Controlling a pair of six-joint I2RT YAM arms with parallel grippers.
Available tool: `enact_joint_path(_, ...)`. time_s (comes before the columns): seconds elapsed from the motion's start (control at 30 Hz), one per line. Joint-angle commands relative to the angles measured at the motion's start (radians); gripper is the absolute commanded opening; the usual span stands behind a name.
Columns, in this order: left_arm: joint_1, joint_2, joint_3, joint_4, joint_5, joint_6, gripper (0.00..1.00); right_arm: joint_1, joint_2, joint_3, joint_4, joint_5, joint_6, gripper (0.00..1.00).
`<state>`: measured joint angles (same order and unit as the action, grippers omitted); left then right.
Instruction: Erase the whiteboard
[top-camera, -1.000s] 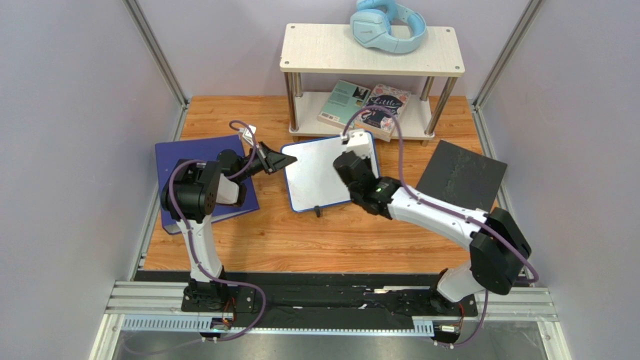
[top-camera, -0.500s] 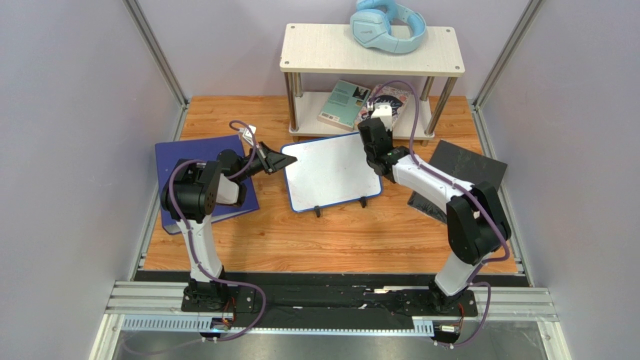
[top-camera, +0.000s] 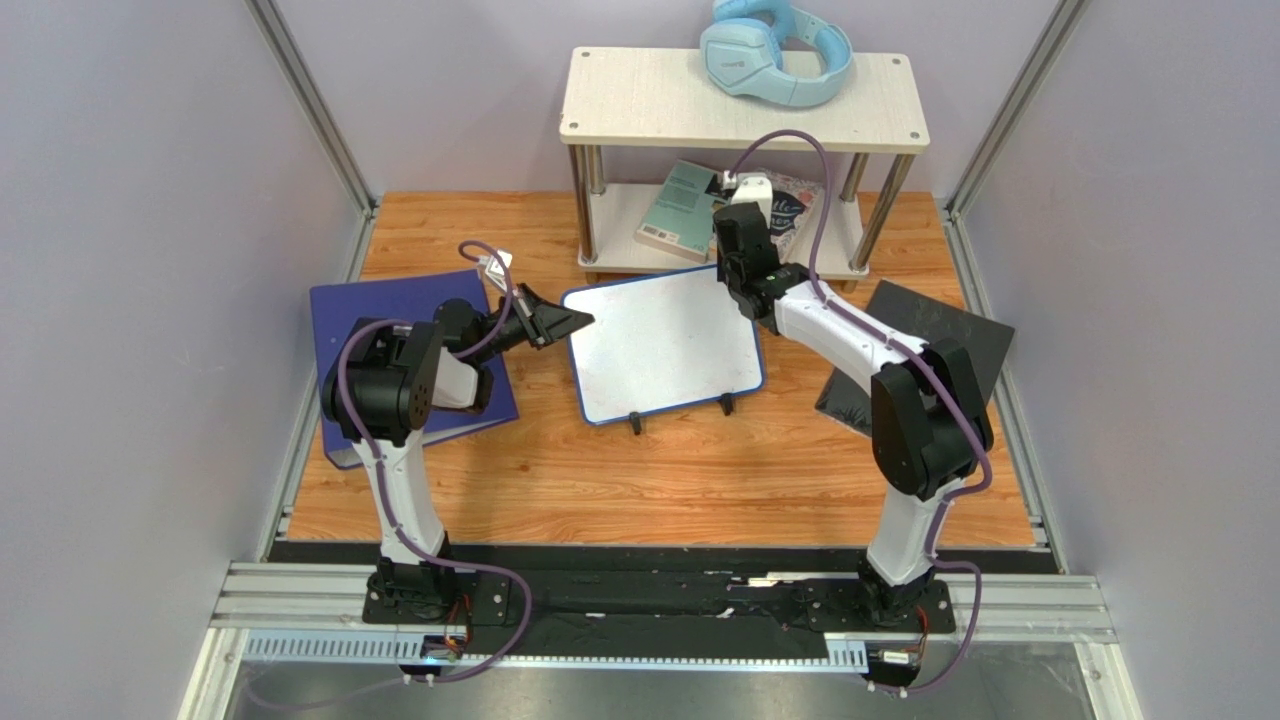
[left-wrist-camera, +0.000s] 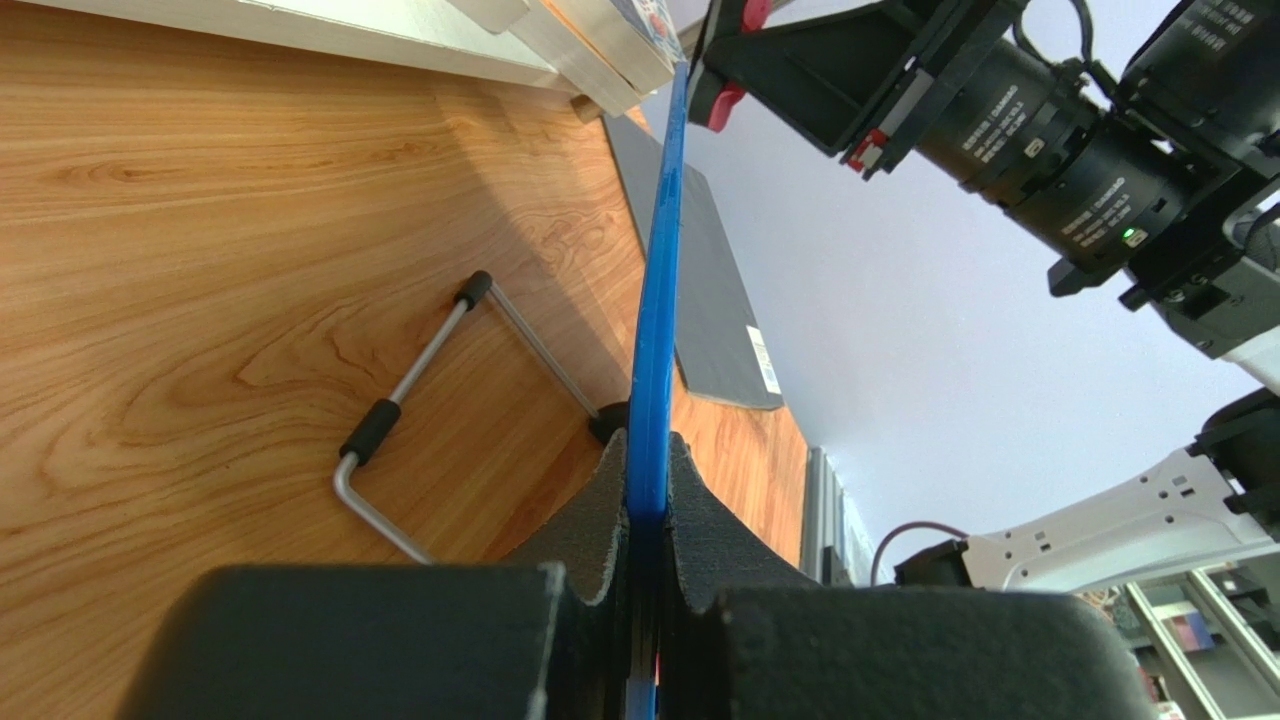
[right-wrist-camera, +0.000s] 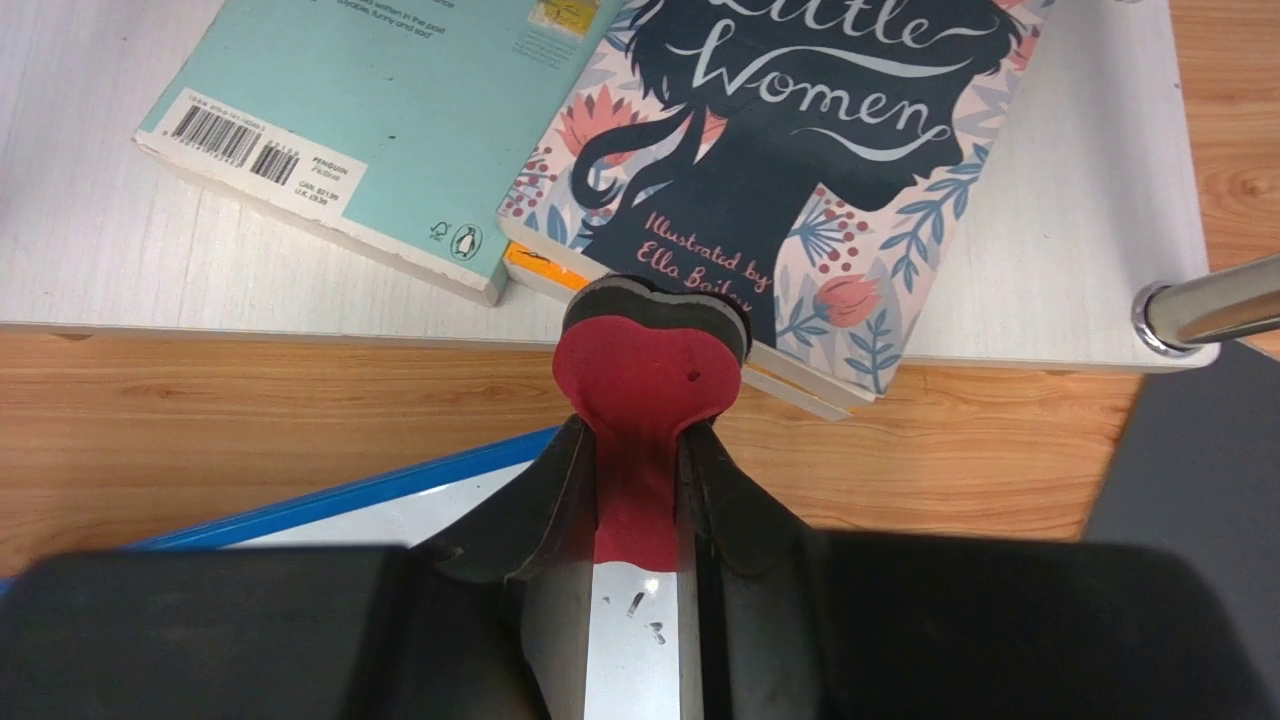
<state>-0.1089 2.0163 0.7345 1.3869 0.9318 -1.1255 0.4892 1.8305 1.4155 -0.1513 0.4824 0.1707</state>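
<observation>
The whiteboard, white with a thin blue frame and two black feet, lies tilted on the wooden floor with no writing visible on it. My left gripper is shut on its left edge; the left wrist view shows the blue frame pinched between the pads of this gripper. My right gripper is at the board's far right corner, by the shelf. It is shut on a red eraser with a black felt tip. The board's blue edge shows below left.
A low shelf table stands behind the board with blue headphones on top and three books on its lower shelf. A dark blue binder lies under the left arm. A black flat board lies at right.
My right gripper has swept with the eraser from the board's right middle up to its far right corner near the shelf. The left gripper and the board have not moved.
</observation>
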Motion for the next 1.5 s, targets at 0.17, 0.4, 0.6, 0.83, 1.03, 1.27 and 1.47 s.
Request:
enact_joint_path(0.17,-0.021,0.022,0.000,0.141,0.071,0.018,0.00,-0.001,0.016,-0.050,0.082,-0.058,0.035,0.00)
enact_joint_path(0.4,-0.021,0.021,-0.001,0.141,0.071,0.020,0.00,0.000,-0.022,-0.130,0.093,-0.077,0.055,0.00)
enact_joint_path(0.6,-0.021,0.021,-0.003,0.141,0.070,0.021,0.00,0.000,-0.091,-0.286,0.142,-0.099,0.049,0.00)
enact_joint_path(0.83,-0.021,0.018,-0.004,0.141,0.071,0.021,0.00,-0.001,-0.151,-0.397,0.171,-0.116,0.050,0.00)
enact_joint_path(1.03,-0.021,0.015,-0.006,0.141,0.070,0.023,0.00,0.000,-0.204,-0.496,0.156,-0.130,0.099,0.00)
enact_joint_path(1.27,-0.021,0.009,-0.003,0.141,0.075,0.023,0.00,0.003,-0.330,-0.615,0.090,-0.157,0.156,0.00)
enact_joint_path(1.47,-0.021,-0.002,0.003,0.141,0.085,0.018,0.00,0.054,-0.379,-0.653,0.050,-0.185,0.208,0.00)
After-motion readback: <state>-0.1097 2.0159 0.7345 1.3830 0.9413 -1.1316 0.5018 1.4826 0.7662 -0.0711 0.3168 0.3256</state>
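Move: The right hand holds the red eraser at the whiteboard's top right corner. The board slopes down toward the robot, and its lower right corner lies about 15 cm back, 4 cm to the right and 12 cm below. The Little Women book is some 13 cm ahead, 5 cm right and 12 cm down; the dark folder is about 10 cm back, 25 cm right and 16 cm down. From the left hand, closed on the board's left edge, that lower right corner lies roughly 7 cm back, 21 cm right and 9 cm down. The right hand keeps its grip on the eraser, settles about 1 cm down at the top right corner, then sweeps back towards the robot and down along the board's right edge to the lower right corner, about 15 cm back and 10 cm down with a slight drift right, the eraser wiping the face. Late in the stroke the fingers tip down some 15 degrees, while the left hand stays put and keeps holding the board's left edge. ##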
